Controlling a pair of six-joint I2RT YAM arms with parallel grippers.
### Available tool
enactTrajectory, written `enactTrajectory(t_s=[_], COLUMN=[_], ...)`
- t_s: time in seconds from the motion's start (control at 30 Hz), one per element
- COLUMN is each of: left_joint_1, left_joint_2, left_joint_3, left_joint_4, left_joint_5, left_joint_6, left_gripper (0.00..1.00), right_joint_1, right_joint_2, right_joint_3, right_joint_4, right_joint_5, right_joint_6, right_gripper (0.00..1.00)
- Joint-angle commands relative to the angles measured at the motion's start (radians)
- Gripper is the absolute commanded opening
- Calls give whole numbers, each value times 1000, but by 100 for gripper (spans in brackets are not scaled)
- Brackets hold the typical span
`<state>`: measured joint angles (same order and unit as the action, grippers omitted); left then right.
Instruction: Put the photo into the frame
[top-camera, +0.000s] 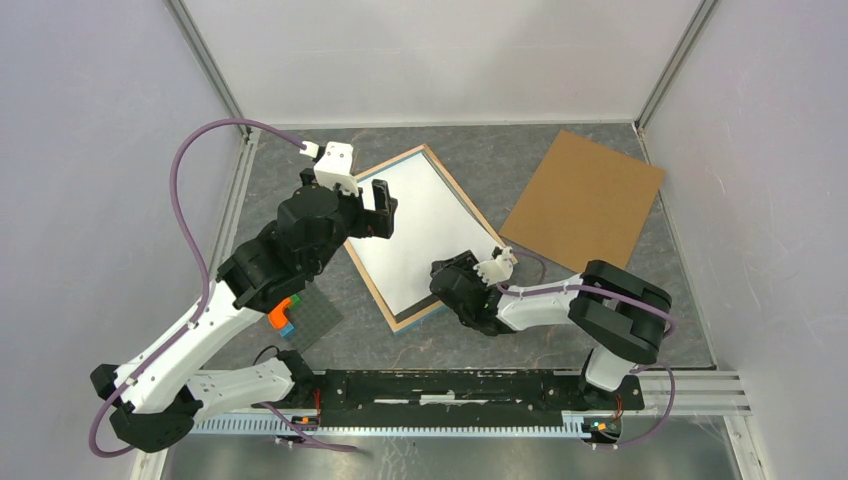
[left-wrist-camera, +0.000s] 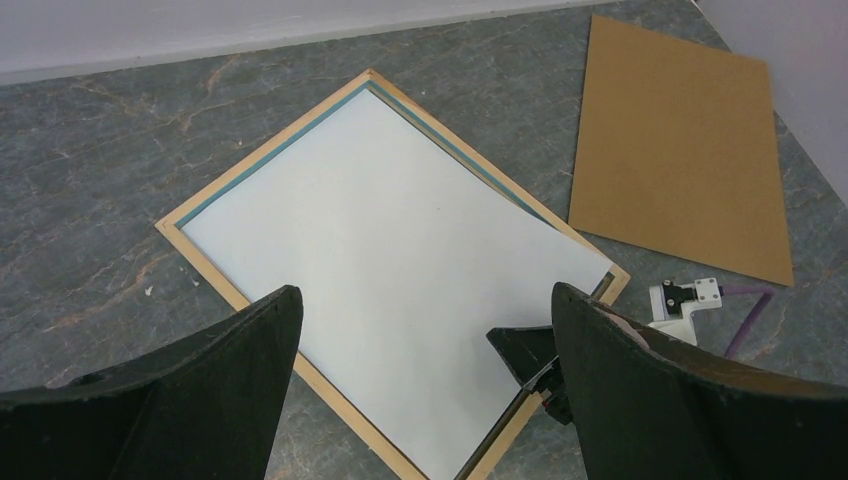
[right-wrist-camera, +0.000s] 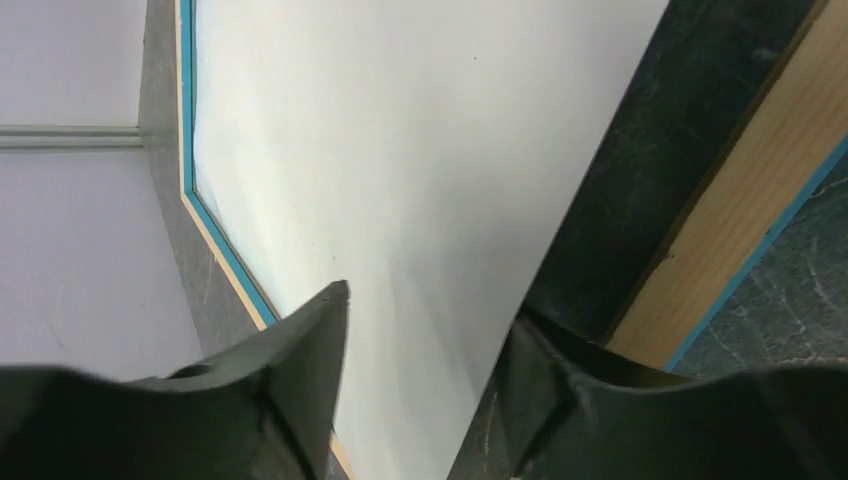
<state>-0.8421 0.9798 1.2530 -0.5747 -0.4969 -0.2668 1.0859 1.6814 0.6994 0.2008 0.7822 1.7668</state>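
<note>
The photo (top-camera: 420, 235) lies white side up inside the frame (top-camera: 372, 285), slightly askew. A dark strip shows between the photo's (right-wrist-camera: 400, 150) right edge and the frame's wooden rail (right-wrist-camera: 740, 220). My right gripper (top-camera: 445, 280) is at the frame's near right side. In the right wrist view the right gripper (right-wrist-camera: 430, 300) is open, its jaws apart around the photo's edge, and the paper is not pinched. My left gripper (top-camera: 368, 205) hovers over the frame's left part. The left wrist view shows the left gripper (left-wrist-camera: 425, 288) wide open and empty above the photo (left-wrist-camera: 400, 260) and the frame (left-wrist-camera: 222, 283).
A brown cardboard board (top-camera: 585, 200) lies flat at the back right, close to the frame's right corner; it also appears in the left wrist view (left-wrist-camera: 680, 150). A grey plate (top-camera: 315, 320) with an orange and blue block (top-camera: 283, 313) sits under the left arm. Walls enclose the table.
</note>
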Motion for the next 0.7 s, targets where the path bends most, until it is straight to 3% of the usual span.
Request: enactTrajectory(t_s=[0.0,0.07,0.23,0.4,0.5,0.67], left_joint_1=[-5,-5,4,45,90,148], left_joint_2=[-9,-2,13,14,25,49], left_joint_3=[-3,-4,-13,-47,-63,-75], left_joint_4=[25,24,35,76,94,104], left_joint_5=[-31,-29,-17,23,49,60], left_joint_6=[74,71,67,60,45,14], left_gripper=[100,100,100,100,100,100], right_joint_1=[-3,-3,6,8,9,37], right_joint_2=[-43,-64,-132,-189,-251,-309], right_joint_3=[30,29,14,1,1,129], right_joint_4=[-39,-89,-170,-198,-238,-526], right_joint_5=[-5,-30,-72,-164,-192,-67], right_joint_6=[-72,-92,-161,-286,-498,-827], right_gripper=[63,74,87,92,93,98])
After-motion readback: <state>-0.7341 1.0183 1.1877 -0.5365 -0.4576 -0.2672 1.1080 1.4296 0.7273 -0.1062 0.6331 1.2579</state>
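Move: The photo, white back up in the frame, has its middle roughly 8 cm ahead of the right hand, 9 cm to its left and 3 cm below, its near edge right by the half-open fingers. The frame's middle is about 6 cm ahead and 8 cm left, its near rail some 6 cm back and 1 cm right; the brown board sits about 13 cm ahead and 29 cm right. From the high left hand the photo is about 9 cm ahead, 8 cm right and 33 cm down. The right hand's fingers, already parting, spread on to nearly full width as it draws back about 4.5 cm from the photo's near edge towards the frame's near rail, rises 3 cm and drifts slightly right, rolling its left side down and swinging counter-clockwise, some 30 degrees in all. The left hand, empty and wide open, starts down and forward towards the photo by roughly 4 cm, bearing a little left and staying well above it. ##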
